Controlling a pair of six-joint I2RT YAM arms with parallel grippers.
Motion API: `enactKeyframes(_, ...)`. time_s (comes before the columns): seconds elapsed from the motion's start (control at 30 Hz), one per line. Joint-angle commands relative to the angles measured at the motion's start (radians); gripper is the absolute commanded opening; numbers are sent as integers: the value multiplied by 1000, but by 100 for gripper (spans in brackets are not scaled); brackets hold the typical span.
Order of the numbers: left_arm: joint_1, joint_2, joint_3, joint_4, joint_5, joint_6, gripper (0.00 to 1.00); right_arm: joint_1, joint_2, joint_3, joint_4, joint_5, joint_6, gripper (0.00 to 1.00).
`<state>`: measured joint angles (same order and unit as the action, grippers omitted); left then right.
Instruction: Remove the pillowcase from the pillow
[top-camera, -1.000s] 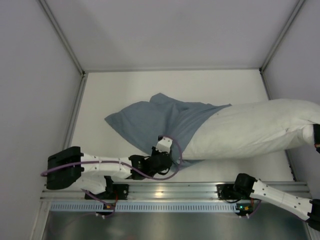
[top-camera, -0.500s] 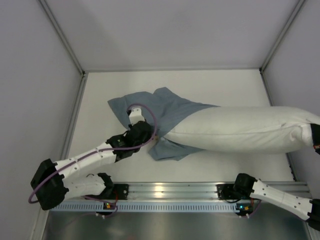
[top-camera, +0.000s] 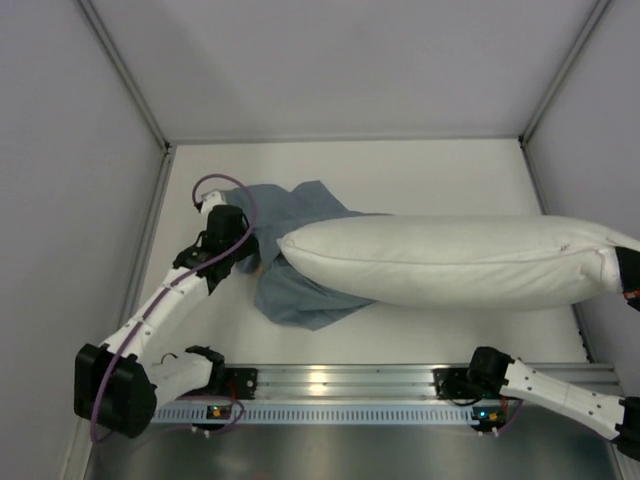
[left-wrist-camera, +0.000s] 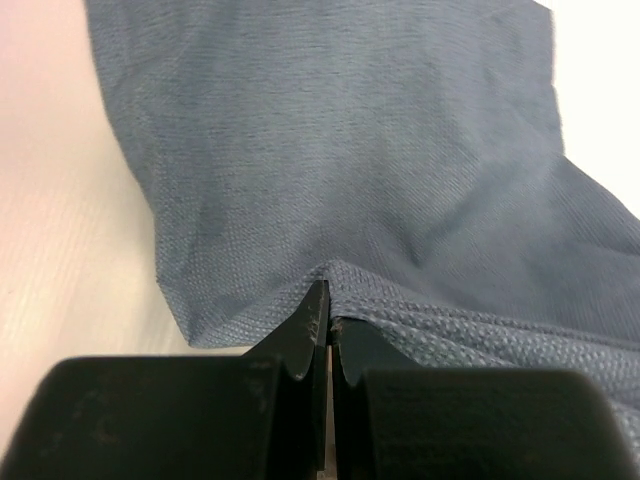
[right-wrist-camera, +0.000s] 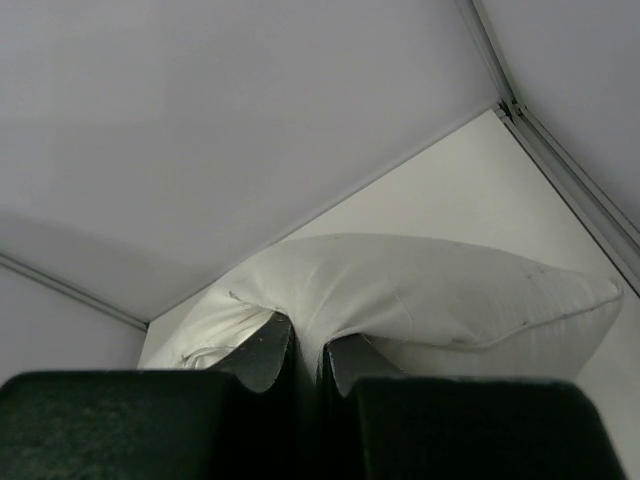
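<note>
The grey-blue pillowcase (top-camera: 295, 285) lies crumpled on the table at the left, off the pillow, partly tucked under its left end. The white pillow (top-camera: 450, 260) stretches across the middle to the right wall. My left gripper (top-camera: 252, 262) is shut on a fold of the pillowcase (left-wrist-camera: 380, 190), its jaws pinching the cloth (left-wrist-camera: 328, 300). My right gripper (top-camera: 632, 272), at the right edge of the top view, is shut on the pillow's right end (right-wrist-camera: 400, 290); its fingertips (right-wrist-camera: 270, 350) squeeze white fabric.
Grey walls enclose the table (top-camera: 400, 170) at back, left and right. An aluminium rail (top-camera: 340, 380) with both arm bases runs along the near edge. The left arm's purple cable (top-camera: 215, 182) loops near the left wall.
My left gripper has pulled the pillowcase leftward and away, from the near middle to the far left. The pillow's left end, covered before, is now bare. The right arm has held still.
</note>
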<state>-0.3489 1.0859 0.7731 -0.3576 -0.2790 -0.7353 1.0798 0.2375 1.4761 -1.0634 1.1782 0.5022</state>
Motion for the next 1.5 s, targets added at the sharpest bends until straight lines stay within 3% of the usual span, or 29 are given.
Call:
enactKeyframes(0.0,83,23,52,-49,-20,33,0,-1,-18,73,77,121,-13,0)
enactKeyframes(0.27,155,6,89,-75,-51,74,0,-3,-6,70,77,120,-8,0)
enactKeyframes(0.5,391,-26,161,-158,-3,140,0,-1,29,81,77,132,-2,0)
enactKeyframes(0.77,508,-15,296,-219,-29,209,0,0,31,93,85,146,-13,0)
enactKeyframes(1.0,545,2,417,-262,-55,252,0,9,88,113,112,135,-46,0)
enactKeyframes(1.17,547,-14,486,-293,-75,289,0,17,177,99,264,86,-149,0)
enactKeyframes(1.3,547,-15,465,-296,-13,303,0,32,371,82,359,83,-243,0)
enactKeyframes(1.47,545,60,359,-284,358,315,0,34,545,58,362,196,-237,0)
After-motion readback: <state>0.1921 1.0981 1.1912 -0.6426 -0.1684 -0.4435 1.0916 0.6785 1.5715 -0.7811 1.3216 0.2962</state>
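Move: The left hand, already shut on the pillowcase, has the case's loose bulk about 9 cm to its right, 3 cm back and 10 cm below. The pillow's free end lies some 5 cm to its right, about level ahead and 2 cm lower. From the raised right hand, which already grips the pillow's other end, that free end is roughly 43 cm left, 19 cm ahead and 29 cm below; the pillowcase's bulk is about 39 cm left, 17 ahead and 38 below. Leftward, away from the pillow, the left hand drags the pinched pillowcase some 19 cm, turning counter-clockwise and climbing about 14 cm over the later part, then eases slightly back right and down. The right hand keeps its grip on the pillow nearly in place, then late on swings it left, forward and up by roughly 14 cm, its left side rolling down. ##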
